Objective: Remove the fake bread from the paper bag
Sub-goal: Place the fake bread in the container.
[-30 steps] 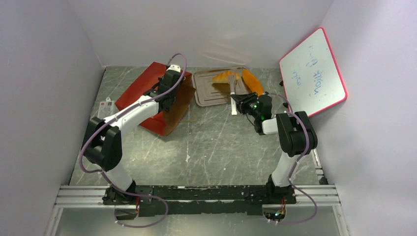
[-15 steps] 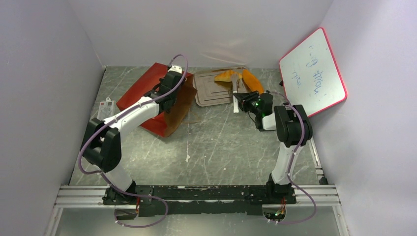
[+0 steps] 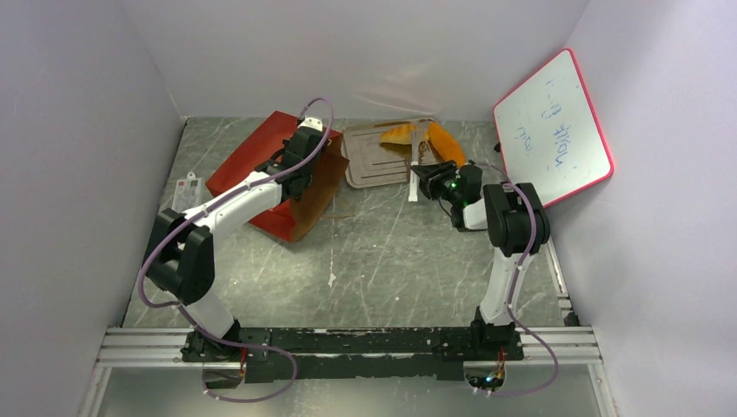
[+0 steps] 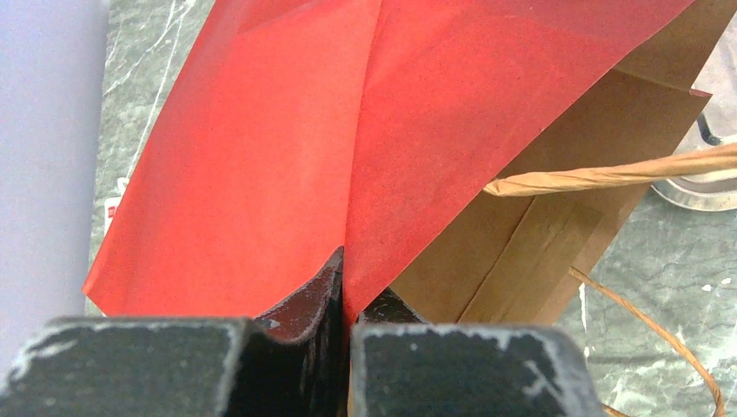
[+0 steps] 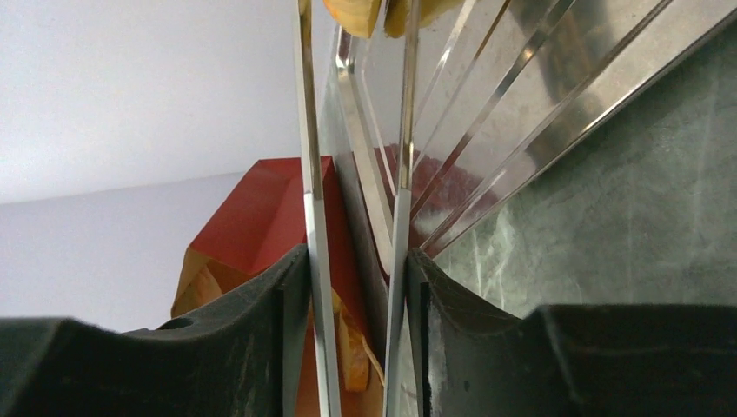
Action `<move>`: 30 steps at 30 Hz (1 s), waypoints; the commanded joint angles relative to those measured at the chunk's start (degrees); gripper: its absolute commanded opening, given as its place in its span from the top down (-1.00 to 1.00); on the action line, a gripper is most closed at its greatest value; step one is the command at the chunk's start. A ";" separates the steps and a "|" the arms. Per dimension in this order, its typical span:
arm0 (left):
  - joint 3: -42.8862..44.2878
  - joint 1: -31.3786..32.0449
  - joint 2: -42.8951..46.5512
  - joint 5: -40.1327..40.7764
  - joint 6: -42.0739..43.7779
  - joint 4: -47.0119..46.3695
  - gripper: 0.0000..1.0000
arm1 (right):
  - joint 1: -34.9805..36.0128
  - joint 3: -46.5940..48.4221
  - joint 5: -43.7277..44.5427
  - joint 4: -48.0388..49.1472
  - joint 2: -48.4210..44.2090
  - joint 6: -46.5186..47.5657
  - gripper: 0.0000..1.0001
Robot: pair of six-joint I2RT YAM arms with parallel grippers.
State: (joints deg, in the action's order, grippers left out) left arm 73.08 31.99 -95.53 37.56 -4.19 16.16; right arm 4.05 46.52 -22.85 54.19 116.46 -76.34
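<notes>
The paper bag (image 3: 261,165) lies on its side at the back left, red outside, brown inside (image 4: 539,217). My left gripper (image 3: 298,165) (image 4: 344,287) is shut on the red wall of the bag's mouth. Two orange-tan pieces of fake bread (image 3: 401,133) (image 3: 445,143) lie on the silver tray (image 3: 369,161). My right gripper (image 3: 426,181) (image 5: 356,269) holds a pair of metal tongs (image 3: 414,165) (image 5: 311,174). The tongs' tips point at the bread (image 5: 382,13); their two arms stand apart. Something orange-tan inside the bag shows.
A red-framed whiteboard (image 3: 556,126) leans on the right wall. A small white card (image 3: 187,189) lies by the left wall. The bag's cord handle (image 4: 608,174) hangs across its mouth. White walls close in the grey table (image 3: 382,252).
My right gripper and the tongs shifted slightly right along the tray, and the tongs' arms spread a little. The left arm and the bag stayed put.
</notes>
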 commanded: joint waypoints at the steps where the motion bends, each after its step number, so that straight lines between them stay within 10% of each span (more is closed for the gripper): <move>1: 0.04 0.61 1.81 -0.48 0.22 -1.13 0.86 | -0.89 -0.88 -1.31 2.41 -0.01 -1.36 0.07; 30: -2.76 0.60 5.35 -1.52 3.42 -4.16 0.86 | -1.07 -12.64 -2.57 -3.95 -18.28 0.97 0.07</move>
State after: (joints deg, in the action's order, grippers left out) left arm 71.92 32.08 -93.30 37.36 -2.63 15.59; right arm 3.42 35.83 -25.10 51.51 103.28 -77.95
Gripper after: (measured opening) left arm 0.076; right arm 0.474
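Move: From the right hand, which holds the tongs, the fake bread lies about 14 cm ahead, 4 cm left and 4 cm below. The tray under it is centred some 9 cm ahead, 5 cm left and 6 cm below; the long orange loaf sits roughly 11 cm ahead, 9 cm right and 4 cm below. From the left hand, pinching the bag's rim, the bread is about 11 cm ahead, 25 cm right and 14 cm below. Keeping the tongs, the right hand draws back about 5 cm from the bread, lifting 3 cm towards the end. ##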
